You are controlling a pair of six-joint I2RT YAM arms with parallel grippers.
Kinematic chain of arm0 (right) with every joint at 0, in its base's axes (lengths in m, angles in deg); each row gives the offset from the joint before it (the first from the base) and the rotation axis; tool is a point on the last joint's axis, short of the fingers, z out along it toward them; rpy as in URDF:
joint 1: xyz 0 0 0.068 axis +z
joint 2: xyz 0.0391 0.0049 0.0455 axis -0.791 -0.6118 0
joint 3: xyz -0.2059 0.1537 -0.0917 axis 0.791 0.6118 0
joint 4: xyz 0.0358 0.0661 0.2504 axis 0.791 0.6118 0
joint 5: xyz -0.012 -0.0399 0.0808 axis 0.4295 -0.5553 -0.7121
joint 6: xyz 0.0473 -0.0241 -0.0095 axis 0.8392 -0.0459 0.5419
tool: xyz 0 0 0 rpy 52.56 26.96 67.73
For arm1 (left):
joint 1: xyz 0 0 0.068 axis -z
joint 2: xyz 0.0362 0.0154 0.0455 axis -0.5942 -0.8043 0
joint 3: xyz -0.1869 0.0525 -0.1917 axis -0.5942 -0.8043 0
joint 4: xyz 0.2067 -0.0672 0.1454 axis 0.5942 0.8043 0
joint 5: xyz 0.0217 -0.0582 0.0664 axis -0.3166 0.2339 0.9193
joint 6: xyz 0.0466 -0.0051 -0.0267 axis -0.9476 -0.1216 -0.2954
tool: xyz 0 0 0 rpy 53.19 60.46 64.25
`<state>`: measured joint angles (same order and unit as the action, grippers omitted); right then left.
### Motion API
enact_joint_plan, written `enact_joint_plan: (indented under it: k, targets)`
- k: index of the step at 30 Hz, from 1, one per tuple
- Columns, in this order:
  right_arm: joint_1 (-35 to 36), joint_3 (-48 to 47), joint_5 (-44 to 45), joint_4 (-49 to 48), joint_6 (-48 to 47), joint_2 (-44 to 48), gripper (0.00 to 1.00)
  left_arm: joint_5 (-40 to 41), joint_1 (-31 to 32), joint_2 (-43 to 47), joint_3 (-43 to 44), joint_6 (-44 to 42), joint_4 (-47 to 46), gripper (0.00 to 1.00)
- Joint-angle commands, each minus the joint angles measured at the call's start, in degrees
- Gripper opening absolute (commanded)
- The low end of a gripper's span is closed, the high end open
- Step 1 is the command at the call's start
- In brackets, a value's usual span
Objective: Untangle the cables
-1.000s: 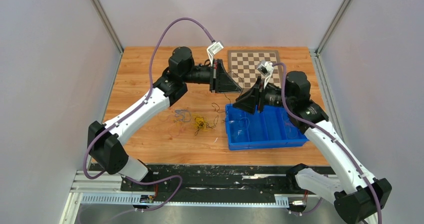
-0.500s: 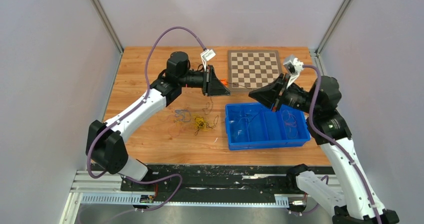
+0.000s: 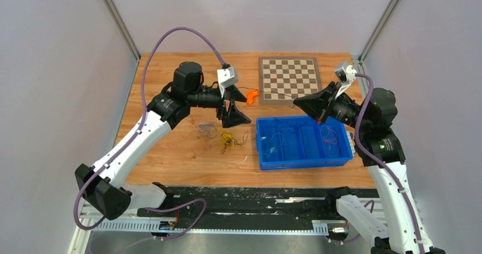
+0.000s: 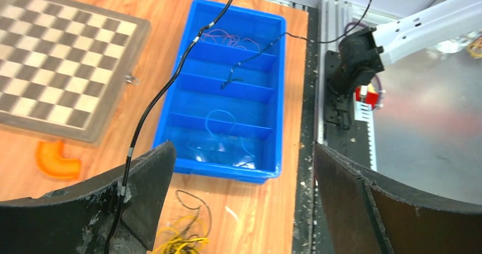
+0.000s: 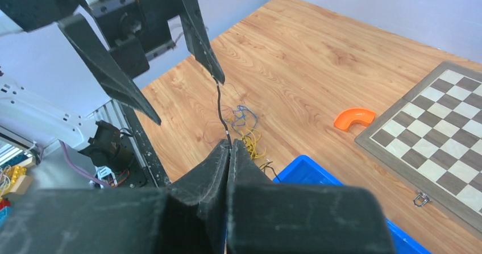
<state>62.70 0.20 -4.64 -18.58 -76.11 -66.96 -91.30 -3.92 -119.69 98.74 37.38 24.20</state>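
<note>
My right gripper (image 3: 296, 101) is shut on a thin black cable (image 5: 219, 103) and holds it above the blue bin's (image 3: 301, 162) far left corner. The cable stretches to one finger (image 5: 204, 44) of my left gripper (image 3: 237, 109), which is open; the strand lies along that finger (image 4: 122, 191) in the left wrist view. Below on the table lie a yellow tangle (image 3: 228, 140) and a purple-blue strand (image 3: 207, 130). Reddish loops (image 4: 224, 38) and a pale strand (image 4: 219, 117) lie in separate bin compartments.
A chessboard (image 3: 288, 78) lies at the back of the table. An orange curved piece (image 3: 252, 96) sits by its left edge. A small metal clip (image 5: 421, 198) lies at its near edge. Grey walls stand on three sides.
The two grippers have drawn apart: the left went left and toward the near side, the right went right. The black cable now spans the gap between them.
</note>
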Motion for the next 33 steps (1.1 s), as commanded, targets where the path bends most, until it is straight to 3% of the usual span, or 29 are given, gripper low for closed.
enact_joint_plan:
  k: [1,6,9,18,22,25,33]
  targets:
    - [-0.26,0.06,-1.53,0.73,-4.54,1.03,0.0,4.44,-0.23,2.83,4.76,-5.89,-0.56,1.0]
    - [-0.22,0.27,-0.7,2.15,-8.05,1.49,0.0,7.39,-0.26,0.81,9.61,-5.39,-3.56,1.0]
    - [-0.28,-1.13,1.4,3.38,-10.29,2.4,0.0,11.61,-1.52,3.52,6.57,-5.77,-8.11,1.0]
    - [-1.47,-4.8,4.68,4.91,-11.96,3.15,0.0,17.34,-19.86,6.52,-5.22,-1.51,-13.67,1.0]
    - [-1.63,-5.68,5.49,4.76,-11.72,2.38,0.0,11.84,-25.29,4.76,-5.36,-4.94,-10.02,1.0]
    - [-1.65,-5.45,5.02,4.39,-11.11,1.6,0.0,3.23,-24.7,6.1,-5.85,-9.66,-9.35,1.0]
    - [-1.66,-4.43,0.87,2.65,-9.88,0.91,0.0,1.03,-12.65,8.09,-3.08,-10.03,-11.81,1.0]
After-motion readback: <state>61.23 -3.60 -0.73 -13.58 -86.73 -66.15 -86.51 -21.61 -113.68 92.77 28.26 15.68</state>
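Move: The black cable is pinched in my right fingertips, some 17 cm to the right of my open left hand and 6 cm higher, its strand reaching over to my left hand's forward finger. The yellow cable lies on the table about 7 cm ahead of my left hand, 8 cm left and 31 cm below; the blue cable roughly 12 cm ahead and 17 cm left. From my right hand, the blue box's middle is about 5 cm ahead, 10 cm right and 35 cm down. With fingers already wide open, I lift my left hand about 6 cm, then sweep it quickly forward and left, away from the black cable, swinging the fingers counter-clockwise some 35 degrees and sinking again, before turning back about 5 cm to the right and back. My right hand keeps its pinch on the cable above the box, easing about 2 cm right and tilting slightly. ##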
